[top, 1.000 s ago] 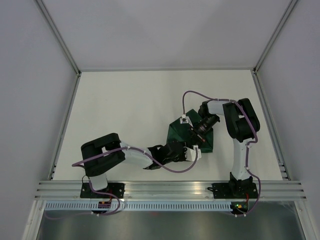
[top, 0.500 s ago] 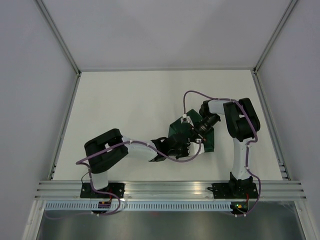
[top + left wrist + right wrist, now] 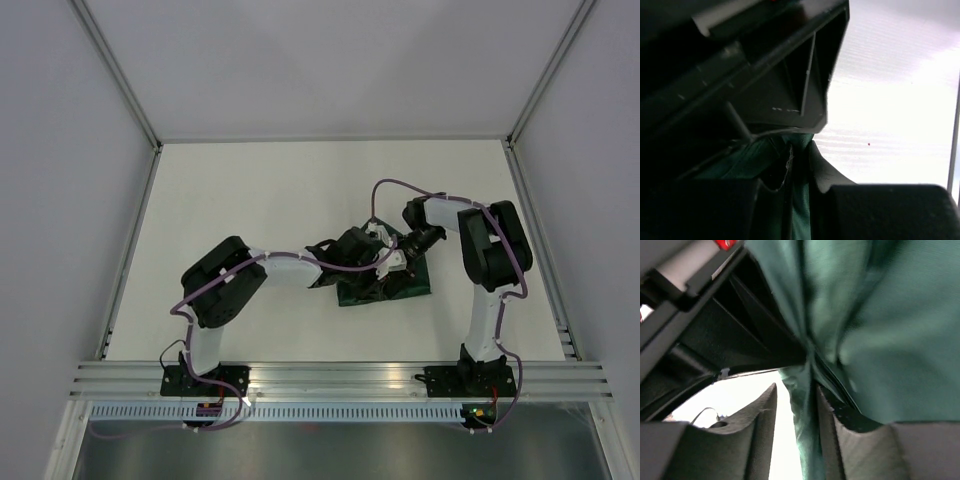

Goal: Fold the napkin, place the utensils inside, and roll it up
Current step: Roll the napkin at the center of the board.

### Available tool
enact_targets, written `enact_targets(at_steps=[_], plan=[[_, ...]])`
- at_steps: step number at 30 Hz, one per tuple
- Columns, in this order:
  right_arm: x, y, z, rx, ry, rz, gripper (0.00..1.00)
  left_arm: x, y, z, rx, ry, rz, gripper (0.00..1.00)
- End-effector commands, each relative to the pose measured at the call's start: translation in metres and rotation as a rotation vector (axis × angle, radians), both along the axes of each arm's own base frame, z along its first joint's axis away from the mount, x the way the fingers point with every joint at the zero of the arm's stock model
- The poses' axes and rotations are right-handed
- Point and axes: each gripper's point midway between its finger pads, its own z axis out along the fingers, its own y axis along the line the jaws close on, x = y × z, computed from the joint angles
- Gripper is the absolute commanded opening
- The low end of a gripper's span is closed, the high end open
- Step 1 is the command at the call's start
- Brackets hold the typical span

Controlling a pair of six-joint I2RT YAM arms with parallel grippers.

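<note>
The dark green napkin (image 3: 402, 286) lies bunched on the white table, right of centre, and both grippers meet over its front part. My left gripper (image 3: 368, 262) is shut on a pinched fold of the napkin (image 3: 801, 200), the cloth squeezed between its fingers (image 3: 827, 172). My right gripper (image 3: 398, 256) stands open. A strip of napkin (image 3: 805, 440) hangs between its fingers, lying against the right one (image 3: 827, 425), with daylight on the other side. More green cloth (image 3: 900, 330) fills the upper right of that view. The utensils are out of view.
White table (image 3: 250, 200) inside grey walls, with aluminium rails (image 3: 340, 378) along the near edge and metal strips down both sides. Purple cables (image 3: 385, 185) loop off both arms. The left forearm (image 3: 290, 268) stretches across the table towards the napkin.
My left arm turned its wrist over the napkin and shut on a fold of it. The napkin still covers about the same area. My right jaws have come apart.
</note>
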Motion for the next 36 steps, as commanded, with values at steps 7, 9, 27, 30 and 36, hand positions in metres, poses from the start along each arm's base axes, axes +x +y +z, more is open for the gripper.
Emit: enact_targets(at_steps=[7,9,27,30,36], plan=[[0.083,-0.019,0.016,0.003,-0.446,-0.073,0.52,-0.035,0.038,-0.050,0.200,0.432,0.075,0.02],[0.088,-0.027,0.027,0.018,-0.485,-0.109,0.52,-0.036,0.039,-0.050,0.199,0.469,0.088,0.02],[0.057,-0.044,0.062,-0.003,-0.962,-0.145,0.61,-0.025,0.049,-0.049,0.243,0.774,0.235,0.02],[0.048,-0.025,0.061,-0.005,-1.075,-0.074,0.63,-0.023,0.049,-0.048,0.239,0.796,0.238,0.02],[0.019,0.004,0.043,-0.006,-1.188,0.063,0.65,-0.028,0.055,-0.059,0.270,0.829,0.239,0.02]])
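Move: The napkin roll runs left-right between both grippers. The right fingers, already loosening, still straddle its right part, so its middle lies about 4 cm to their left and level. The unrolled flap spreads about 6 cm forward and 2 cm left of the right hand, nearly level. The left fingers are shut on the roll near its middle; the flap lies 6 cm ahead and 3 cm to the right of that hand, also level. Forward first, about 8 cm, swinging right and up off the roll, then back left and down, the right hand loops almost to where it began, some 3 cm higher, fingers opening wider as the wrist winds back about 60 degrees. The left hand keeps its pinch on the roll and twists it some 40 degrees, top going forward towards the flap, easing 2 cm left and slightly back. ##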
